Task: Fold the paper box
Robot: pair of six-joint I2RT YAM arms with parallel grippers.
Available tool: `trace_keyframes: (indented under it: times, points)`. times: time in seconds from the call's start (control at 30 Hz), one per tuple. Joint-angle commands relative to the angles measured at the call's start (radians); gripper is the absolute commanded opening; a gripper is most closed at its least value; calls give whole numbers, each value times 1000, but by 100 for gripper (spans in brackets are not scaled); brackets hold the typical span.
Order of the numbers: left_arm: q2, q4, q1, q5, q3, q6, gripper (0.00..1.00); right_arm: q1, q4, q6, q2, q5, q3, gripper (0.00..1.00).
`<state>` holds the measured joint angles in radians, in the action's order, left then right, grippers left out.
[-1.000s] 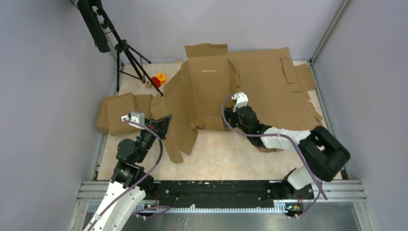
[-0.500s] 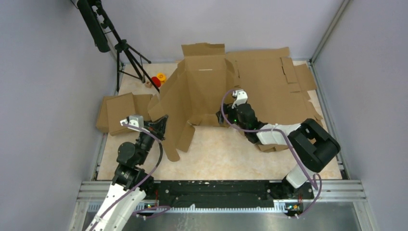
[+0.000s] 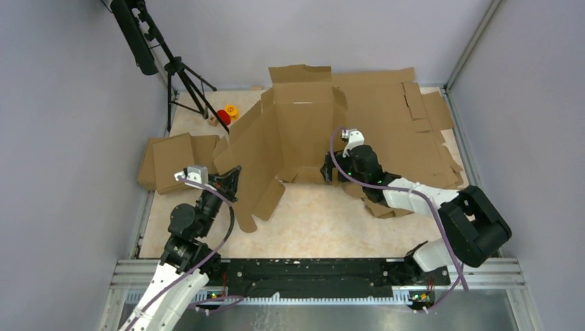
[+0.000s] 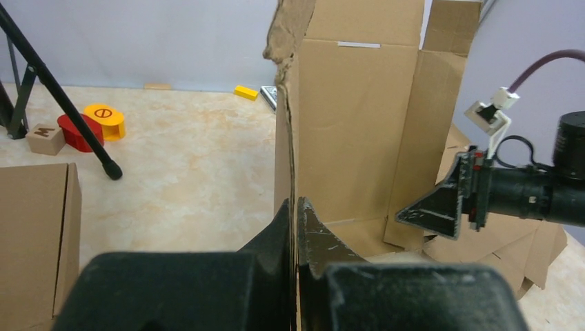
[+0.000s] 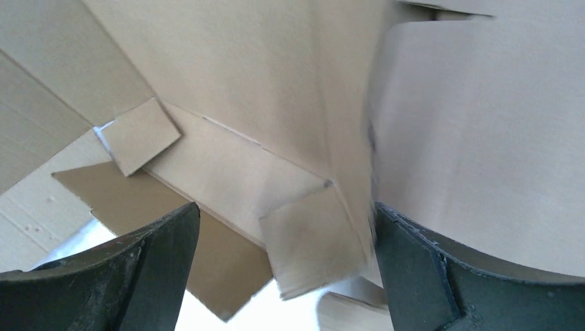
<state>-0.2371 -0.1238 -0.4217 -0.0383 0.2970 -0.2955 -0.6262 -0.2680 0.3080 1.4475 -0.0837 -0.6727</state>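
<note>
The paper box (image 3: pixel 290 138) stands half raised mid-table, its back panel upright and its side panels splayed. My left gripper (image 3: pixel 231 178) is shut on the thin edge of the box's left side panel. In the left wrist view the cardboard edge (image 4: pixel 288 124) rises from between the closed fingertips (image 4: pixel 295 207). My right gripper (image 3: pixel 330 169) is at the box's lower right corner, open wide. The right wrist view shows a small flap (image 5: pixel 310 241) loose between the spread fingers (image 5: pixel 284 207), ungripped, with box panels (image 5: pixel 241 83) filling the frame.
A pile of flat slotted cardboard sheets (image 3: pixel 407 131) lies at the back right. Smaller cardboard pieces (image 3: pixel 172 158) sit at the left edge. A black tripod (image 3: pixel 176 76) stands back left, with red and yellow toys (image 3: pixel 226 114) and a wooden block (image 4: pixel 43 138) near its feet.
My right gripper has opened wide and drawn slightly right. The box swung left, then back right and more upright. The left gripper kept its hold and sank a little toward me.
</note>
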Motion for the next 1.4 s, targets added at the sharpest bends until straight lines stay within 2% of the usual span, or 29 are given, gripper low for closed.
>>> trace_keyframes:
  times: [0.0,0.17,0.43,0.63,0.73,0.77,0.83,0.93,1.03,1.17,1.37]
  points:
    - [12,-16,-4,-37,7,18,0,92,-45,39,-124,37,78,92]
    - [10,-18,-4,-31,9,18,0,109,-64,-1,-218,29,130,92]
    - [2,-33,-5,7,10,17,0,153,-30,-42,-231,61,102,90]
    - [-4,-26,-5,30,23,7,0,196,-25,-57,-215,307,67,79]
    - [-4,-23,-5,33,24,4,0,196,3,11,-174,365,33,63]
    - [-4,-25,-7,34,22,3,0,187,-21,76,-166,382,39,62]
    - [-6,-24,-7,34,21,2,0,132,-87,99,-161,341,58,61]
    - [-14,-17,-8,31,29,4,0,50,-99,103,-127,240,27,57]
    - [-15,-8,-11,31,35,6,0,24,-91,119,-42,229,-28,50]
    - [-8,1,-12,27,38,2,0,-1,-128,95,48,190,-38,46]
    - [-2,28,-12,33,48,-12,0,-3,-50,122,95,208,-9,37]
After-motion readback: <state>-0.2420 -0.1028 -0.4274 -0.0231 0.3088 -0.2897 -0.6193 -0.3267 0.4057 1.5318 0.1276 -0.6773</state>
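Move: The front bottom flap of the paper box has its middle about 7 cm left of the right hand, 2 cm ahead and 7 below. The box's small corner tab sits some 3 cm ahead, 1 left and 4 below; its right side panel stands 6 cm ahead and 2 to the right, centred 5 higher. From the left hand, already gripping the left panel, that flap is about 9 cm ahead, 16 right and 21 below. The front flap is approached in a loop by the right hand: it first swings some 5 cm right and rises, clearing the right side panel's near edge, then sweeps about 9 cm left and slightly back, and finally sinks 5 cm to the flap's near edge. The fingers shut from wide open to under half, and the hand rolls about 10 degrees, left side up. The left hand holds the left panel still. ##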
